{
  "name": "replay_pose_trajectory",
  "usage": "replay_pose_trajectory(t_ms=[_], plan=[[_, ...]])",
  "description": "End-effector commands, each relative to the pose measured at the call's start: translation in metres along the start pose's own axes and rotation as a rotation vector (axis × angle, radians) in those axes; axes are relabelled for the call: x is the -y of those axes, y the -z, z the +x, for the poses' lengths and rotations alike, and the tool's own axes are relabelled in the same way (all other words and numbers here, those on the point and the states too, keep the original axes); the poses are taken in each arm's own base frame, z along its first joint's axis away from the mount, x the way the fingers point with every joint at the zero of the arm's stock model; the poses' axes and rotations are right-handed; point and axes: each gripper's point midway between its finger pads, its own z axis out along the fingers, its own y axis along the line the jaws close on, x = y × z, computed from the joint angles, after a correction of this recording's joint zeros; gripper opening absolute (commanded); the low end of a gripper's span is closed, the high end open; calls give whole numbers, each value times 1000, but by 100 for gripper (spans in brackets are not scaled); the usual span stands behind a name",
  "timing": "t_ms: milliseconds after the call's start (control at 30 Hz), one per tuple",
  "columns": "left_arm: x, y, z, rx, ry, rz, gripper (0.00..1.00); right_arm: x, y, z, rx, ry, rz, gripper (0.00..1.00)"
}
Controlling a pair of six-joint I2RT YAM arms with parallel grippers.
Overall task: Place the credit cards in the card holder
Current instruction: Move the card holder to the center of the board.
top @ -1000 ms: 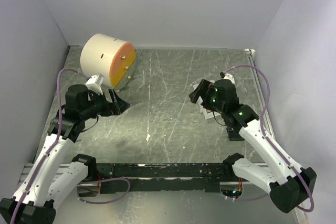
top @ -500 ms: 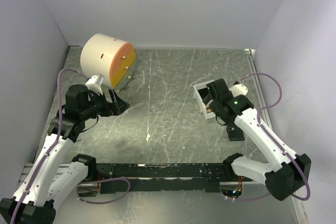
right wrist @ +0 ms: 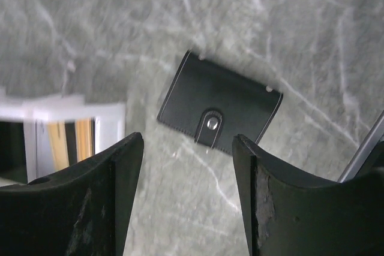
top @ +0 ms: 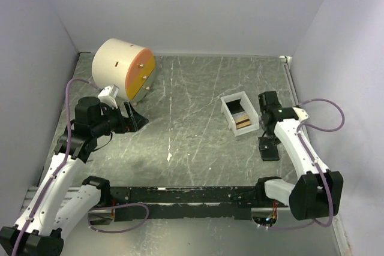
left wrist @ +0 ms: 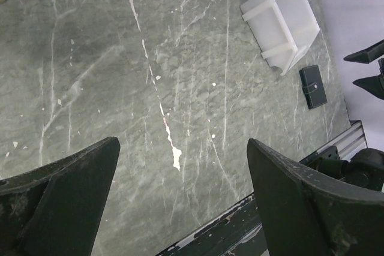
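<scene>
The black card holder (top: 269, 148) lies shut and flat on the table, just right of the white tray's near end; its snap tab shows in the right wrist view (right wrist: 219, 109). It is also small in the left wrist view (left wrist: 313, 86). Orange-tan credit cards (top: 243, 123) lie inside the white tray (top: 239, 113), and their faces show at the left of the right wrist view (right wrist: 69, 142). My right gripper (top: 267, 107) hovers open above the holder, and nothing sits between its fingers (right wrist: 187, 142). Far to the left, my left gripper (top: 135, 118) is wide open and holds nothing (left wrist: 183, 143).
A big cream cylinder with an orange face (top: 123, 69) stands at the back left. White walls close in the table on three sides. A black rail (top: 180, 195) runs along the near edge. The tray (left wrist: 281, 19) sits right of centre.
My right arm has swung from over the tray to the right and now hangs above the card holder. The left arm has not moved.
</scene>
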Motion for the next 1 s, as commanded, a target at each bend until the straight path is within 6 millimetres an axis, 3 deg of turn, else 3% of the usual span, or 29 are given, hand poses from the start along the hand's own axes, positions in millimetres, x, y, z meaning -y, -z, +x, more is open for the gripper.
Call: replay_pose_trajectory(t_ms=[0, 233, 433, 633, 967], plan=[[2, 4, -6, 21, -13, 6, 99, 9, -24, -22, 43, -65, 75, 61], [6, 5, -5, 17, -21, 29, 100, 18, -57, -4, -22, -122, 176, 65], [7, 5, -3, 4, -25, 36, 100, 27, -74, -1, -27, -197, 201, 65], [7, 6, -3, 14, -25, 40, 100, 37, -81, 12, -62, -151, 256, 65], [19, -1, 12, -64, -25, 134, 100, 39, -82, 47, -195, -97, 183, 58]])
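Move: Low to the right of the white tray, the black card holder lies flat on the board, roughly 5 cm to the right hand's right, 2 cm back and 11 cm below it. The tray's middle is about 10 cm ahead of this hand and 6 cm left, its tan strips some 7 cm ahead and 5 cm left; both sit about 8 cm below. From the left hand the holder is about 50 cm right, 3 cm back and 21 cm down. Sinking about 9 cm, the right hand comes down over the card holder. It first swings some 5 cm right, away from the white tray, then drops more steeply with a slight drift back, while the wrist turns about 10 degrees clockwise and tips farther downward. The fingers stay part open, their tips ending close above the holder's face; contact can't be seen. ##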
